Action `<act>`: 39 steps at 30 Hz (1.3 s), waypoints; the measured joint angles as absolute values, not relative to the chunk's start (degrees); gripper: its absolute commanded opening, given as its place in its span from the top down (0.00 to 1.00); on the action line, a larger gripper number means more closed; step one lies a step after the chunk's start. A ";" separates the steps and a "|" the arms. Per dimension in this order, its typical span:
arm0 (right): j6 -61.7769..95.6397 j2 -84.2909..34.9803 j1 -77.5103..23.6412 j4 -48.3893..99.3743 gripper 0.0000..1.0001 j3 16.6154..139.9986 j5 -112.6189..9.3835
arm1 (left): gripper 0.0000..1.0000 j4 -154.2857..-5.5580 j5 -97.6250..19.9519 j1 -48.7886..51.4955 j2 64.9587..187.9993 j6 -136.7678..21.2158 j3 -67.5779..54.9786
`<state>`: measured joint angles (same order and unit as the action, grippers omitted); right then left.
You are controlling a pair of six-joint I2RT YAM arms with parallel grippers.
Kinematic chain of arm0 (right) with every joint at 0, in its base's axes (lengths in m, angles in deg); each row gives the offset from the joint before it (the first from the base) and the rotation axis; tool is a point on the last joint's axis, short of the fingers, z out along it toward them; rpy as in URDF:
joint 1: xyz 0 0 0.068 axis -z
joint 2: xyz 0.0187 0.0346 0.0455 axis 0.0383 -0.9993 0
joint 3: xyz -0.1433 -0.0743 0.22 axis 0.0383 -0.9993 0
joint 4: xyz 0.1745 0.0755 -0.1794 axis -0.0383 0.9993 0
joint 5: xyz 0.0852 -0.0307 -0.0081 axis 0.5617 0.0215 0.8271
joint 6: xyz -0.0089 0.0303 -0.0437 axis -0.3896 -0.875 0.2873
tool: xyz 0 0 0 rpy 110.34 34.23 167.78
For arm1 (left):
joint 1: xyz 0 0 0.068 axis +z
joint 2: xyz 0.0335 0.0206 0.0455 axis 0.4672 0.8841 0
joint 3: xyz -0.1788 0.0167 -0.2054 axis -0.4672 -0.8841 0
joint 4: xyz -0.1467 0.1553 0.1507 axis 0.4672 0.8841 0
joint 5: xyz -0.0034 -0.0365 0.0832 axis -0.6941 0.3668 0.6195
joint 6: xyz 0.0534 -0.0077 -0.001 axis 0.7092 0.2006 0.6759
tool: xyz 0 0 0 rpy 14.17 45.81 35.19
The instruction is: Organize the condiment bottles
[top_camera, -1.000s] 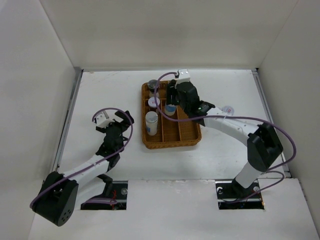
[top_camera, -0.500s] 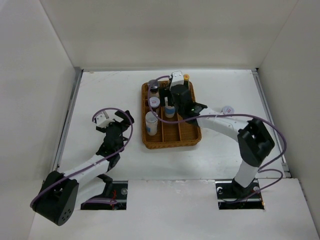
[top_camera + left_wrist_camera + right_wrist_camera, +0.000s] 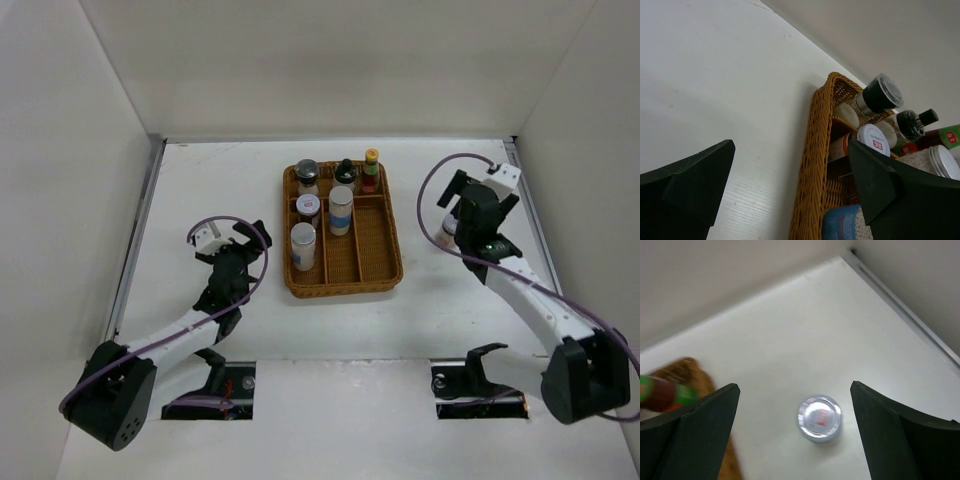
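Note:
Six condiment bottles stand in the brown wicker tray (image 3: 345, 283). A dark-capped jar (image 3: 307, 175), a black-capped jar (image 3: 346, 172) and the red sauce bottle with yellow cap (image 3: 371, 170) are in the back row. In front of them are a lilac-lidded shaker (image 3: 308, 206), the blue-labelled cylinder (image 3: 341, 209) and a white cylinder (image 3: 303, 246). One more shaker (image 3: 819, 418) stands alone on the table right of the tray. My right gripper (image 3: 456, 210) hovers above it, open and empty (image 3: 794, 390). My left gripper (image 3: 243, 240) is open and empty left of the tray (image 3: 790, 145).
The tray's left wall (image 3: 819, 150) is close in front of my left gripper. The front right compartment of the tray (image 3: 372, 255) holds nothing. The right wall and its metal rail (image 3: 525, 200) run just to the right of my right gripper.
My right gripper has left the blue-labelled cylinder standing in the tray, pulled out and swung right over the lone shaker on the table. My left arm has not moved.

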<state>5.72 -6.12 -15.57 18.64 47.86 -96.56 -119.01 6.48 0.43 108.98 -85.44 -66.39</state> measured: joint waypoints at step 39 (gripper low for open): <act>4.41 -17.99 -50.34 21.45 0.47 50.88 -91.51 | 0.00 -111.49 3.40 0.65 103.96 -85.66 -64.40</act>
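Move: The last jar still on the table stands almost beneath the open right hand, roughly 18 cm down, 1 cm farther out and 2 cm to the right. From that hand, the empty front of the tray's middle section is about 28 cm left and 4 cm back, the tall shaker behind it 28 cm left and 6 cm ahead, the red sauce bottle 20 cm left and 16 cm ahead. From the left hand, the jar is some 57 cm right and 6 cm ahead. Straight down about 17 cm, the open right hand drops over the jar, tipping its fingers nearly 30 degrees further down, and closes on it just below the cap. Keeping that grip, it lifts away, levels the fingers and sweeps some 26 cm left and a little back over the tray, turning counter-clockwise and starting to sink at the end. ##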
